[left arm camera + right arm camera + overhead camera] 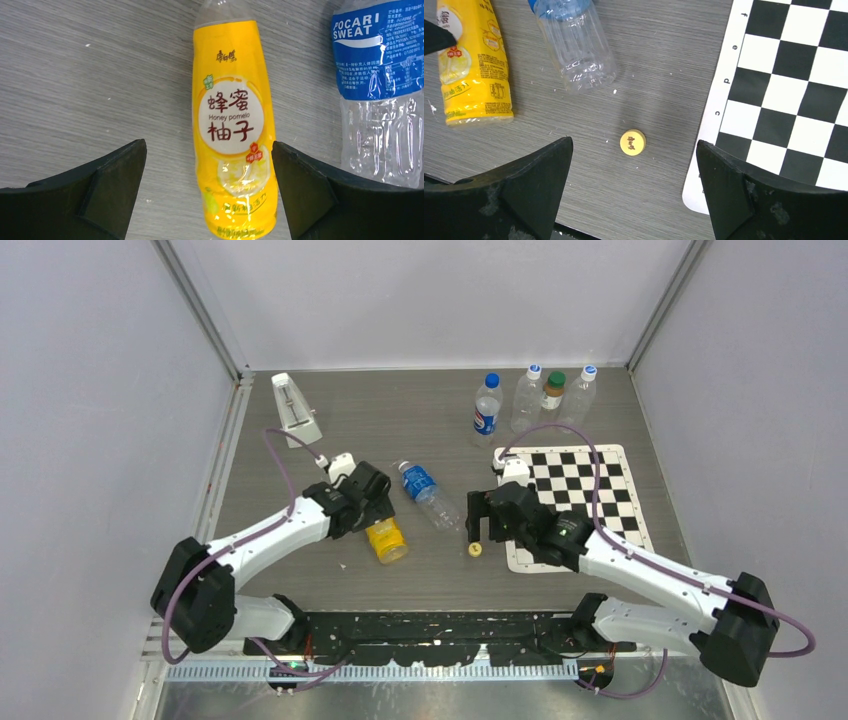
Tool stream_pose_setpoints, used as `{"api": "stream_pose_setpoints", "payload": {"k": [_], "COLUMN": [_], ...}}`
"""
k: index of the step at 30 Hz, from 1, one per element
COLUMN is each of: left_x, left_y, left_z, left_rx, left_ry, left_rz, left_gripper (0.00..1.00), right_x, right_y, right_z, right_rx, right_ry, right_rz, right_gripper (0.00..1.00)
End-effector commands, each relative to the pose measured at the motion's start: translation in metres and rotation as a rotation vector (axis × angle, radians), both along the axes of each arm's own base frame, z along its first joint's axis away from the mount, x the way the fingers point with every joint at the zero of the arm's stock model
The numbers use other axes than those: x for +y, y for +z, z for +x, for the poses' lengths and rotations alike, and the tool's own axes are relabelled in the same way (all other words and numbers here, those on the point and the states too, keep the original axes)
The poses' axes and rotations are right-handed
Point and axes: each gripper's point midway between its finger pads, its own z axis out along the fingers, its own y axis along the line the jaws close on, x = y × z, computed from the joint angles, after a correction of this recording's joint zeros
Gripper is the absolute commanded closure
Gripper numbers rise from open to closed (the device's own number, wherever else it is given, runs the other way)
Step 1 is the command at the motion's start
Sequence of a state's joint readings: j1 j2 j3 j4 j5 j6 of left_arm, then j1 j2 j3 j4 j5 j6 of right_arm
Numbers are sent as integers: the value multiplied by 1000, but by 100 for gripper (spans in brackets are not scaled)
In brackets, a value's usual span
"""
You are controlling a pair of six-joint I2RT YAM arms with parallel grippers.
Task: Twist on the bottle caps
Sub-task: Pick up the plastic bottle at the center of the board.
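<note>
A small yellow bottle cap [475, 549] [633, 142] lies flat on the grey table, just left of the checkered mat. My right gripper [479, 523] [634, 146] hovers over it, open, with the cap between the spread fingers and touching neither. A yellow honey pomelo bottle [386, 539] [234, 125] [471, 65] lies on its side; its neck end is hidden under my left arm. My left gripper [366, 502] [209, 146] stands open above it, fingers either side of the bottle's lower half without gripping. A clear Pocari Sweat bottle [428, 493] [380, 90] [579, 45] lies beside it.
Several capped bottles [527, 398] stand upright in a row at the back of the table. A black-and-white checkered mat [585, 500] [784, 75] lies on the right. A white wedge-shaped object [296, 410] stands at the back left. Grey walls close in both sides.
</note>
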State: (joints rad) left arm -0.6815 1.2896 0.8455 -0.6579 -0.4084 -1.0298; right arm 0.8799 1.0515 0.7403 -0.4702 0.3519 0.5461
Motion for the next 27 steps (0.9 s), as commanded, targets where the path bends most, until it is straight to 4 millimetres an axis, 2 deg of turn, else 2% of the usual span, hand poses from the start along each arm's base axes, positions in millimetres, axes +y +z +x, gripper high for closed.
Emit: {"api": "stream_pose_setpoints", "payload": {"k": [1, 9, 15, 18, 23, 25, 27], "left_x": [-20, -19, -20, -23, -20, -19, -21], "left_y": [5, -24, -39, -45, -36, -24, -9], "left_z": [25, 30, 27, 21, 16, 16, 19], "left_rx": [-66, -40, 6, 38, 32, 0, -50], "left_ry": [35, 100, 108, 102, 75, 37, -31], "left_rz": [-66, -56, -63, -77, -78, -80, -83], "left_gripper": [1, 9, 20, 31, 52, 59, 61], "right_x": [-7, -15, -10, -9, -5, -4, -5], "right_y": [16, 10, 5, 4, 5, 7, 9], "right_z": [7, 0, -2, -1, 0, 1, 2], "right_rx": [-92, -110, -76, -72, -74, -80, -85], "right_ry": [-47, -31, -12, -16, -11, -16, -32], "right_rz": [47, 44, 39, 37, 52, 67, 79], "right_gripper": [0, 0, 0, 0, 0, 0, 0]}}
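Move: The yellow bottle lies on its side with its middle roughly 2 cm ahead of the left hand, 2 cm to its right and 5 cm below. Beyond it, the blue-labelled bottle lies about 8 cm ahead and 15 cm right of the left hand, while the loose yellow cap is some 6 cm back and 26 cm right. From the right hand, the yellow bottle is about 5 cm ahead, 26 cm left and 9 cm down. Downward with some forward and rightward travel, the left hand sinks about 4 cm onto the yellow bottle, its open fingers straddling the label. As it slows they close to under half their opening and pinch the bottle's sides, the grip still tightening while the hand begins to ease back and up by under 1 cm. The empty right hand drifts about 1.5 cm right, staying open. ##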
